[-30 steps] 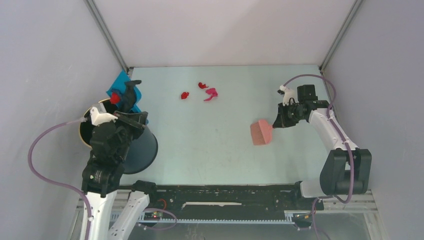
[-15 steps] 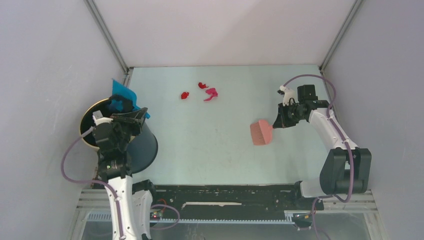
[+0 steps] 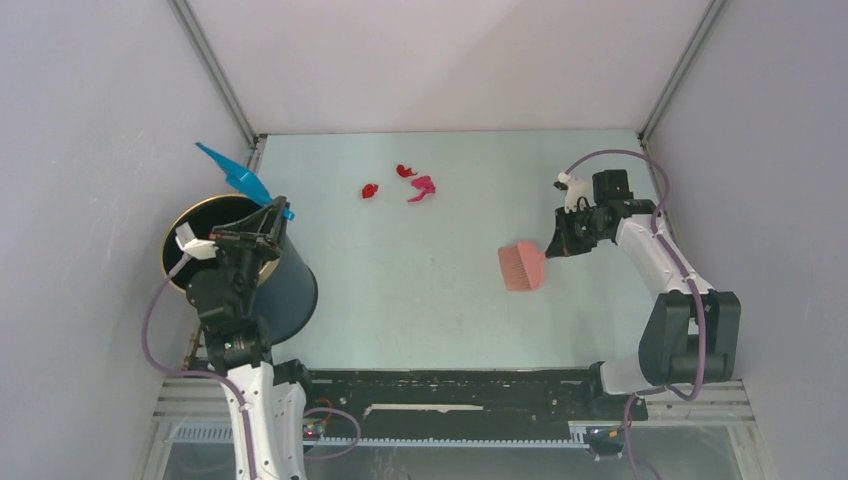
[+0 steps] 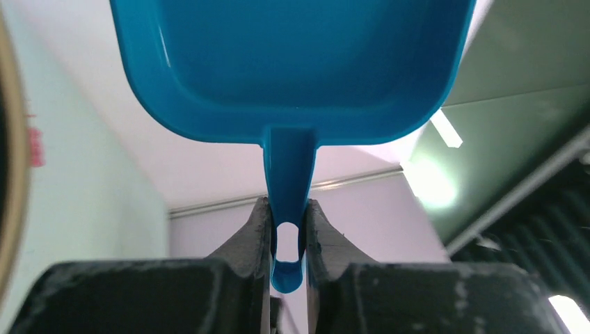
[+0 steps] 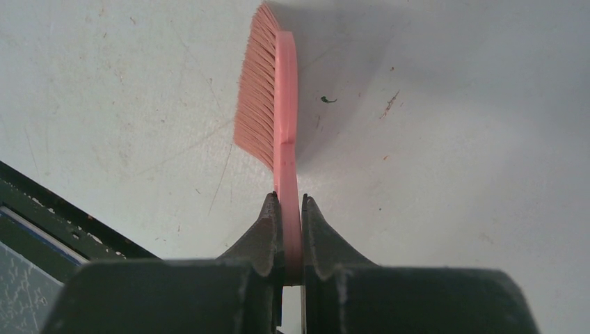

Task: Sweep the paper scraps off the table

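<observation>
Three paper scraps lie on the far middle of the pale green table [image 3: 430, 290]: a red one [image 3: 369, 190], a red one [image 3: 405, 171] and a magenta one [image 3: 422, 187]. My left gripper [image 3: 272, 213] is shut on the handle of the blue dustpan [image 3: 232, 170], which is tipped up over the black bin [image 3: 240, 265]; the wrist view shows the pan [image 4: 292, 62] empty, handle between my fingers [image 4: 286, 229]. My right gripper [image 3: 553, 246] is shut on the pink hand brush [image 3: 522, 266], held at mid right; the brush [image 5: 268, 90] shows bristles pointing left.
The black bin with a gold rim stands at the table's left edge. Grey-white walls close in the left, back and right. A black rail [image 3: 450, 390] runs along the front edge.
My left arm has swung the dustpan up and tipped it over the bin; the red scrap that lay in the pan is gone from view. The right arm and brush have barely moved.
</observation>
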Available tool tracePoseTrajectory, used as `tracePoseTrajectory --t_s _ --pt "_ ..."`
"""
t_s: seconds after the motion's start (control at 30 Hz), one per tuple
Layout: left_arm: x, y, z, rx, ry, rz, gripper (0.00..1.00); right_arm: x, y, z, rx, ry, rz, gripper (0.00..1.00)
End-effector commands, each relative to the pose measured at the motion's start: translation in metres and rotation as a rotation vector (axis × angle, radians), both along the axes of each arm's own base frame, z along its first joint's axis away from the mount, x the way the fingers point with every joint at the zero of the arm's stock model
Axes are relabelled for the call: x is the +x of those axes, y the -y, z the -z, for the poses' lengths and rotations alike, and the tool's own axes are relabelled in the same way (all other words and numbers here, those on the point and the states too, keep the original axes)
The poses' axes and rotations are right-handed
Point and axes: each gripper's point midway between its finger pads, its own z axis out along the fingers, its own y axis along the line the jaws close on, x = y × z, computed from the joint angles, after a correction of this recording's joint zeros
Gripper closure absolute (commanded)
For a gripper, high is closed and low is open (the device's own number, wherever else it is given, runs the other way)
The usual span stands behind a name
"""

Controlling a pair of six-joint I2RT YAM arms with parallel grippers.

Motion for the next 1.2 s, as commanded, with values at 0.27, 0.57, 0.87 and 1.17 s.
tracePoseTrajectory --t_s 0.27,0.57,0.87,1.17 --pt "-0.058 -0.008 -0.100 -0.353 0.596 0.126 1.00 -0.019 0.002 0.030 -0.055 -0.128 -0.034 1.00" --pt "-0.046 0.014 -0.105 -0.151 0.510 0.144 1.00 -0.020 0.001 0.027 -0.049 -0.122 -0.044 1.00" --pt "0.002 0.040 -0.038 0.492 0.033 0.143 1.00 -0.020 -0.001 0.025 -0.044 -0.113 -0.050 1.00" --pt "0.010 0.137 0.075 0.994 -0.172 0.680 1.00 -0.020 -0.006 0.018 -0.010 -0.097 -0.059 1.00"
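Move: The left hand, with the emptied dustpan still tipped on its side, is high by the bin, whose middle lies about 10 cm to its left, 4 cm back and some 22 cm below. The pink scrap is roughly 20 cm ahead, 19 cm right and 35 cm below; one red scrap is 20 cm ahead, 8 cm right, the other 25 cm ahead, 16 cm right. From the right hand, the pink scrap is 18 cm ahead, 23 cm left and 11 cm below. Its fingers still pinching the dustpan's handle, the left hand first lifts about 10 cm and draws back a little, tipping up. It then swings right, forward and steeply down, away from the bin towards the scraps, ending some 10 cm right of its start, rolling its left side up and turning clockwise. The right hand keeps its grip on the brush and eases about 1 cm left. ##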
